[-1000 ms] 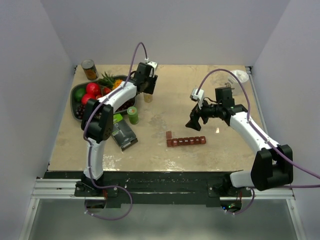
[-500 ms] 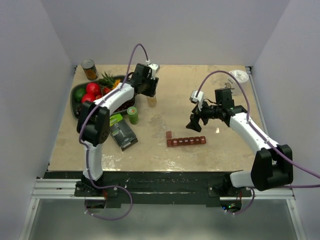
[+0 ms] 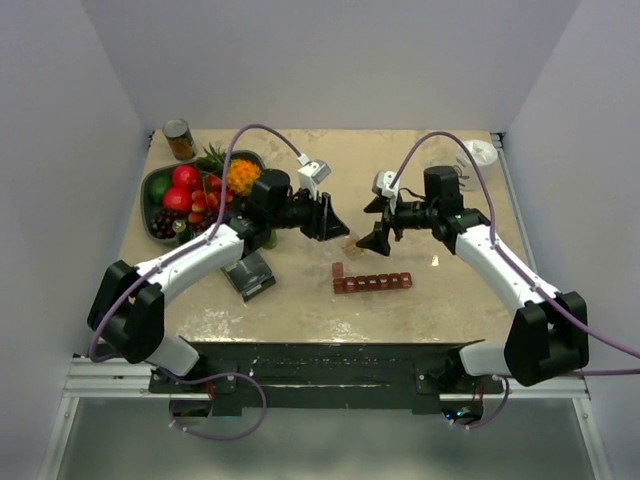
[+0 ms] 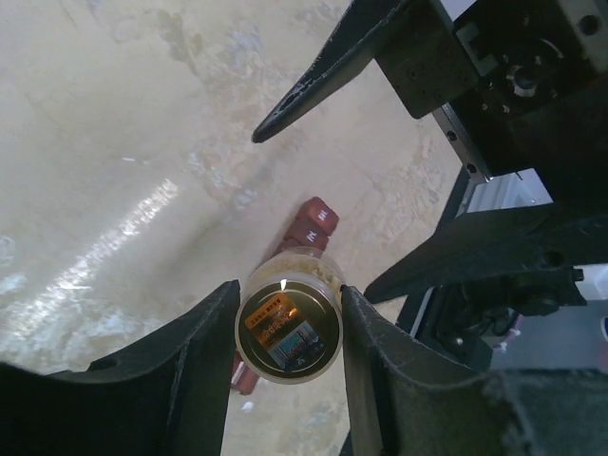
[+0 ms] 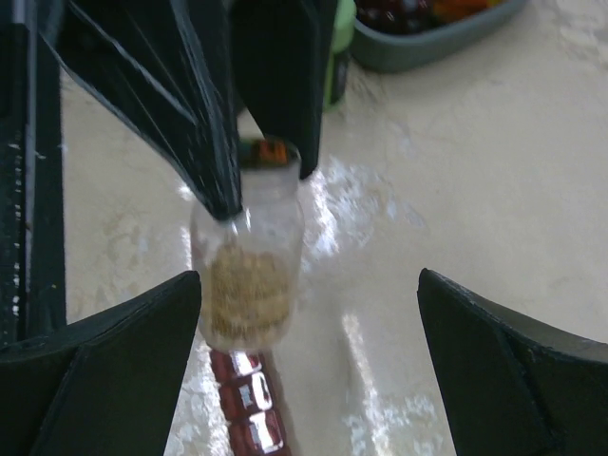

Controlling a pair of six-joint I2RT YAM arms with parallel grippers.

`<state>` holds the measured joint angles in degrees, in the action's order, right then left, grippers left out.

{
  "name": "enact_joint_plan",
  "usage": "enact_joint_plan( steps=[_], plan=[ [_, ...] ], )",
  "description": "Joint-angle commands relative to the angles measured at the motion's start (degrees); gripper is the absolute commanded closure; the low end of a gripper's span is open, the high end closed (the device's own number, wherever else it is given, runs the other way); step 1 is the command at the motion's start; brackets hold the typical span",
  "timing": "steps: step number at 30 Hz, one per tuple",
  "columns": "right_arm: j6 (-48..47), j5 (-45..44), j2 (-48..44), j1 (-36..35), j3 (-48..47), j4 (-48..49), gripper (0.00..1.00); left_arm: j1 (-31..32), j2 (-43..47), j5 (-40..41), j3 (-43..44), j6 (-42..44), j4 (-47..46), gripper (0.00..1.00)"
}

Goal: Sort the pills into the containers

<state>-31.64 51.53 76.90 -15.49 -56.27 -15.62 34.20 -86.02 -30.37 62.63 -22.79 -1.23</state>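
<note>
My left gripper [image 3: 340,228] is shut on a small clear bottle [image 4: 288,318] and holds it above the table's middle. Golden pills [image 5: 249,285] fill the bottle's lower part in the right wrist view. The bottle [image 3: 352,243] hangs just above the left end of the dark red organizer strip [image 3: 372,283], which lies flat on the table. The strip also shows under the bottle in the left wrist view [image 4: 312,221] and in the right wrist view [image 5: 249,413]. My right gripper [image 3: 378,232] is open and empty, its jaws spread wide to either side of the bottle [image 5: 249,271] without touching it.
A grey fruit bowl [image 3: 150,190] with red fruit sits at the back left, with a tin can [image 3: 180,138] behind it. A dark packet [image 3: 250,272] lies left of the strip. A white object [image 3: 482,150] lies at the back right corner.
My left arm has swung from beside the fruit bowl to the table's middle, carrying the bottle. My right gripper has shifted slightly up and left, toward the bottle.
</note>
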Motion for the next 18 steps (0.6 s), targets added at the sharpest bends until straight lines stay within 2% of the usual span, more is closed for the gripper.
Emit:
enact_joint_plan(
  steps=[1,5,13,15,16,17,18],
  plan=[
    [2.55,7.97,1.05,-4.98,-2.88,-0.1,0.01,2.01,2.43,-0.66,-2.25,-7.09,-8.69,1.0],
    [1.93,10.61,1.58,-7.71,-0.07,0.32,0.01,2.02,3.93,-0.3,-4.44,-9.64,-12.56,1.0],
    [3.42,6.22,0.97,-7.81,2.3,2.07,0.07,2.1,6.65,0.66,-7.35,-11.58,-14.23,1.0],
    [4.56,5.52,-0.17,-7.72,3.18,3.22,0.11,2.1,6.91,0.84,-7.87,-12.02,-14.67,1.0],
    [5.18,5.25,-0.44,-7.72,3.97,4.36,0.17,2.02,6.92,0.84,-7.96,-12.19,-14.93,1.0],
    [5.88,5.51,-0.61,-7.72,4.24,4.8,0.28,2.1,6.92,0.49,-8.05,-12.46,-15.46,1.0],
    [6.58,6.12,-0.79,-7.63,4.41,4.98,0.53,2.1,6.92,0.31,-8.22,-13.07,-15.9,1.0]
  ],
)
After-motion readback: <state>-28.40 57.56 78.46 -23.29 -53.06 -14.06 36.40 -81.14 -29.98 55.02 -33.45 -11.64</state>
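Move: Held by its cap in the left fingers, the pill bottle has its middle about 3 cm right of and 3 cm below the left hand. From the open right hand the bottle lies some 5 cm left, 3 cm back and 3 cm lower. On the table, the red pill box lies about 5 cm back and 1 cm right of the right hand, 17 cm below; the small red square lies 1 cm back and 7 cm left of that hand, equally low. Swinging left with a slight rise, then back about 5 cm and finally sinking some 3 cm, the right hand brings its wide fingers around the bottle's body, turning roughly 10 degrees counter-clockwise and starting to close at the end. The left hand keeps its grip on the cap and draws back 2 to 3 cm, dipping slightly before rising. ##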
